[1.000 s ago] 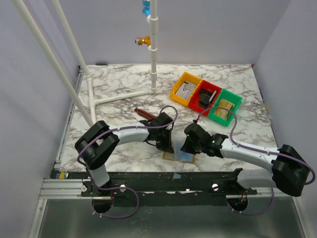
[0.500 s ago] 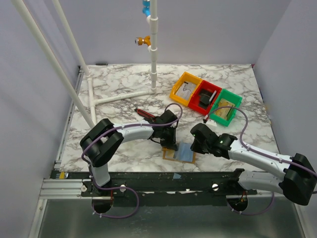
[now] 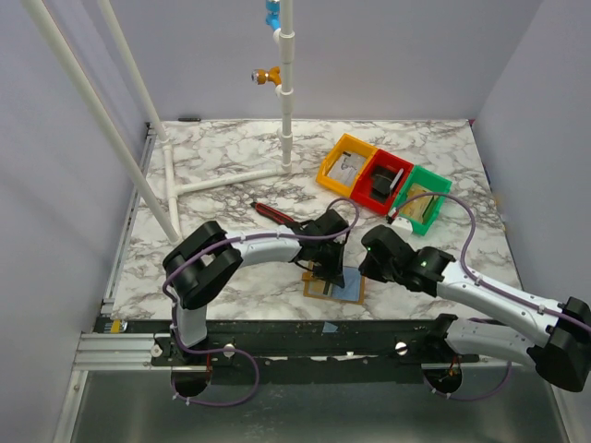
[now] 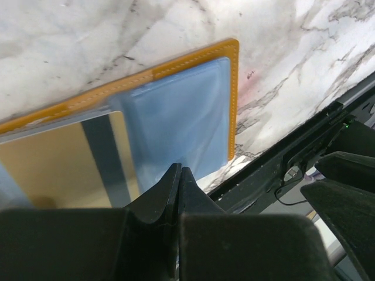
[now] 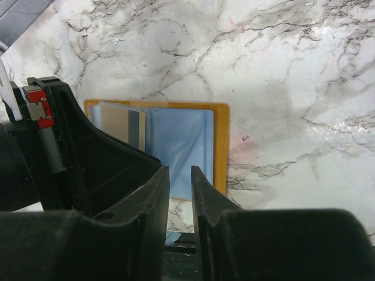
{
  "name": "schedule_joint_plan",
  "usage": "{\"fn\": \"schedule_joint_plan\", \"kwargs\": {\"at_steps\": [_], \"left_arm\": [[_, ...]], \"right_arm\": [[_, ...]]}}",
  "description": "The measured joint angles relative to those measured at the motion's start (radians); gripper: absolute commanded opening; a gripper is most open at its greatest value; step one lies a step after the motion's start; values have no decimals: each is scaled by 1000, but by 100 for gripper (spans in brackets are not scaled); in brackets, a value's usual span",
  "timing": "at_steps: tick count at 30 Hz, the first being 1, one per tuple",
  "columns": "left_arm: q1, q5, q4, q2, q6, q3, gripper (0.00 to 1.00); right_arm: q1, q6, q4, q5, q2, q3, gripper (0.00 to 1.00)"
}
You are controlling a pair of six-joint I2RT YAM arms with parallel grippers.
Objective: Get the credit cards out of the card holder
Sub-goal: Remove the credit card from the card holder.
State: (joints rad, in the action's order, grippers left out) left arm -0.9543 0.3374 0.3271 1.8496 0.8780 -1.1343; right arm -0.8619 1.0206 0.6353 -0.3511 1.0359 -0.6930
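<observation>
The card holder [image 3: 336, 286] lies open and flat near the table's front edge, mustard-brown rim up, with blue lining [image 4: 176, 117]. One credit card [image 4: 58, 167], shiny tan with a dark stripe, sits in its left half; the same card [image 5: 126, 122] shows in the right wrist view. My left gripper [image 3: 325, 273] is shut, its tips [image 4: 179, 170] down over the blue lining with nothing between them. The right gripper [image 3: 367, 269] hovers at the holder's right side. Its jaws [image 5: 180, 171] stand slightly apart with nothing between them.
Orange [image 3: 345, 166], red [image 3: 383, 181] and green [image 3: 420, 201] bins stand in a row at the back right. A red-and-black utility knife [image 3: 271, 211] lies behind the left arm. A white pipe frame [image 3: 287, 101] rises at the back. The black front rail [image 3: 323, 325] runs just below the holder.
My left gripper has slid right onto the card holder, which now lies flat. The right gripper has backed off to the right and its jaws have parted a little.
</observation>
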Motion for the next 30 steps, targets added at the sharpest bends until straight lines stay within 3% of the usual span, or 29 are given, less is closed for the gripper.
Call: {"fn": "schedule_joint_plan", "kwargs": {"at_steps": [15, 30], "left_arm": [[-53, 43, -5, -9, -3, 3, 0], [-63, 29, 26, -229, -7, 65, 0]], "right_arm": [[35, -1, -20, 17, 23, 0, 29], [66, -27, -199, 144, 150, 9, 27]]}}
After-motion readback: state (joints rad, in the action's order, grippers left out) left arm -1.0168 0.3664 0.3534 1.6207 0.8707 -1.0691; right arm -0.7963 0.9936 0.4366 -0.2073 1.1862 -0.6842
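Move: The gold credit card in the holder's left pocket has its middle about 5 cm left of the closed left fingertips and 2 cm ahead, barely lower. From the right hand it lies some 9 cm left, 2 cm ahead and 6 cm below. The blue page is 7 cm to the right of the card, level with it; the snap strap sits 4 cm to the card's left, about level with it too. The left hand's shut fingertips come off the blue page: they draw back roughly 3 cm, staying low and drifting slightly right, then climb about 6 cm, clear of the holder. The right hand first nearly waits, then goes left, forward and down over the holder towards the gold card, about 4 cm in all, fingers staying partly open and touching nothing. ##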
